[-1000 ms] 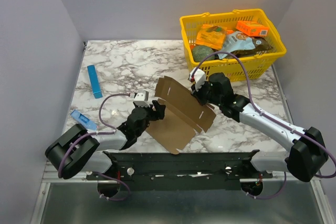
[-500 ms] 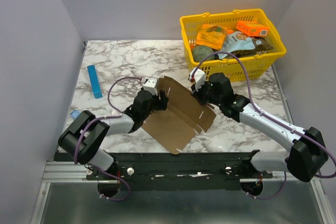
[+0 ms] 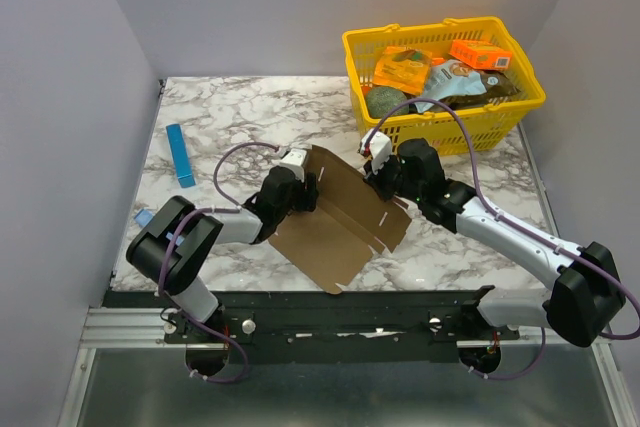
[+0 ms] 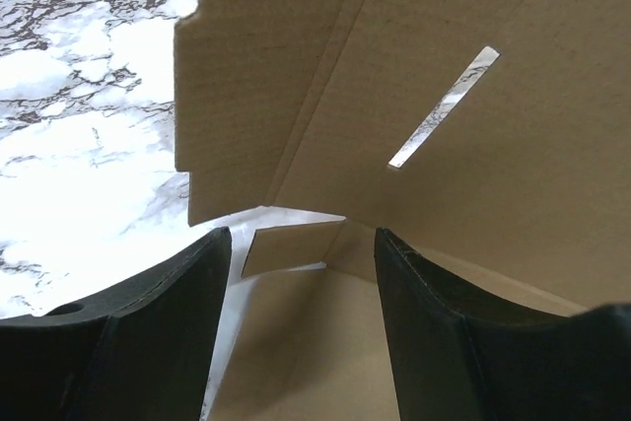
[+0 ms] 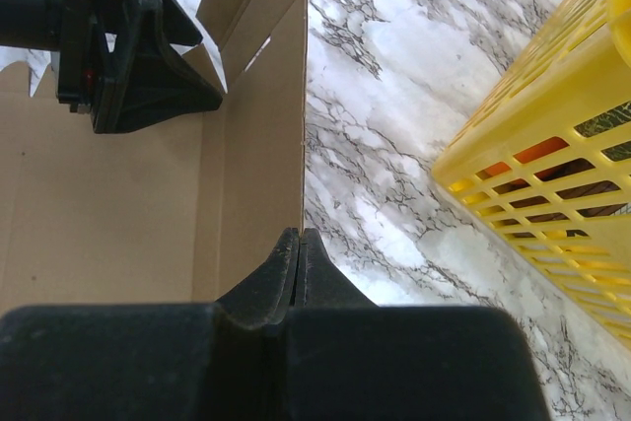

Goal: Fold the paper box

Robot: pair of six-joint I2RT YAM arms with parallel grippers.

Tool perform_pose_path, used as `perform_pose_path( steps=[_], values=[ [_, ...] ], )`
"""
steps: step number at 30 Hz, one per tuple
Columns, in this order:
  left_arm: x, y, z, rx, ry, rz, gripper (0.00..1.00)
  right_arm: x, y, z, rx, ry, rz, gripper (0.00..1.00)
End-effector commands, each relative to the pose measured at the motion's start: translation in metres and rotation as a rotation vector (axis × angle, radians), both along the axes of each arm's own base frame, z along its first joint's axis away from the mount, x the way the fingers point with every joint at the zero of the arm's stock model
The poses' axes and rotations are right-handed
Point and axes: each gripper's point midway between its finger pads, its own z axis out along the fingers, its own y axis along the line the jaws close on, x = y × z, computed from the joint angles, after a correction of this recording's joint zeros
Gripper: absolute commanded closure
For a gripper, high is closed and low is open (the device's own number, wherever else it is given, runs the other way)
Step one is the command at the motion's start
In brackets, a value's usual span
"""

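Note:
The paper box (image 3: 335,232) is a brown cardboard sheet lying partly flat on the marble, its far panel raised along a crease. My right gripper (image 3: 377,175) is shut on the raised panel's right edge, and the thin cardboard edge (image 5: 302,96) runs straight up from its pinched fingertips (image 5: 299,235). My left gripper (image 3: 303,193) is at the sheet's left side, open. Its two black fingers (image 4: 168,313) stand apart over the flat panel (image 4: 296,342), with a small tab (image 4: 286,246) between their tips. A slot (image 4: 444,105) is cut in the raised panel ahead.
A yellow basket (image 3: 500,107) with orange packets and other goods stands at the back right, close behind my right gripper, and its wall (image 5: 552,165) shows in the right wrist view. A thin blue strip (image 3: 180,155) lies at the left, with a small blue item (image 3: 142,217) nearer.
My left arm has swung forward and in, bringing its gripper up against the sheet's left flap, with its jaws a little narrower. The right arm and the raised panel have not moved.

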Motion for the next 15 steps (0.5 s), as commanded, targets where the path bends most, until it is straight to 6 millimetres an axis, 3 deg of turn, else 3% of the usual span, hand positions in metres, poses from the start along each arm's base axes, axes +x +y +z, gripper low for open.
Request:
perform_pose_path(
  steps=[1,7,13,15],
  values=[
    [0.008,-0.004,-0.001,0.024,-0.008,-0.019,0.33,-0.005,0.004,-0.004,0.002,0.011,0.025,0.99],
    [0.006,-0.011,0.002,-0.027,-0.013,-0.035,0.48,-0.004,0.004,-0.006,-0.002,0.014,0.026,0.99],
    [-0.008,-0.017,0.003,-0.062,-0.012,-0.052,0.65,-0.003,0.004,-0.006,-0.005,0.011,0.024,0.99],
    [-0.014,-0.022,0.001,-0.070,-0.009,-0.068,0.66,-0.003,0.004,-0.005,-0.002,0.008,0.024,0.99]
  ],
)
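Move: The small corner flap at the crease lies between and just beyond the left hand's open fingertips, about 1 cm ahead, 1 cm right and 1 cm down. The slotted raised panel's middle is some 8 cm right, level fore and aft, 3 cm up; the flat panel's middle is about 9 cm back, 3 cm right, 4 cm down. From the right hand, the flap lies roughly 13 cm left, level fore and aft, and 14 cm down. Left hand stays within about 1 cm, half-closing its fingers around the corner flap; right keeps pinching the raised panel. ##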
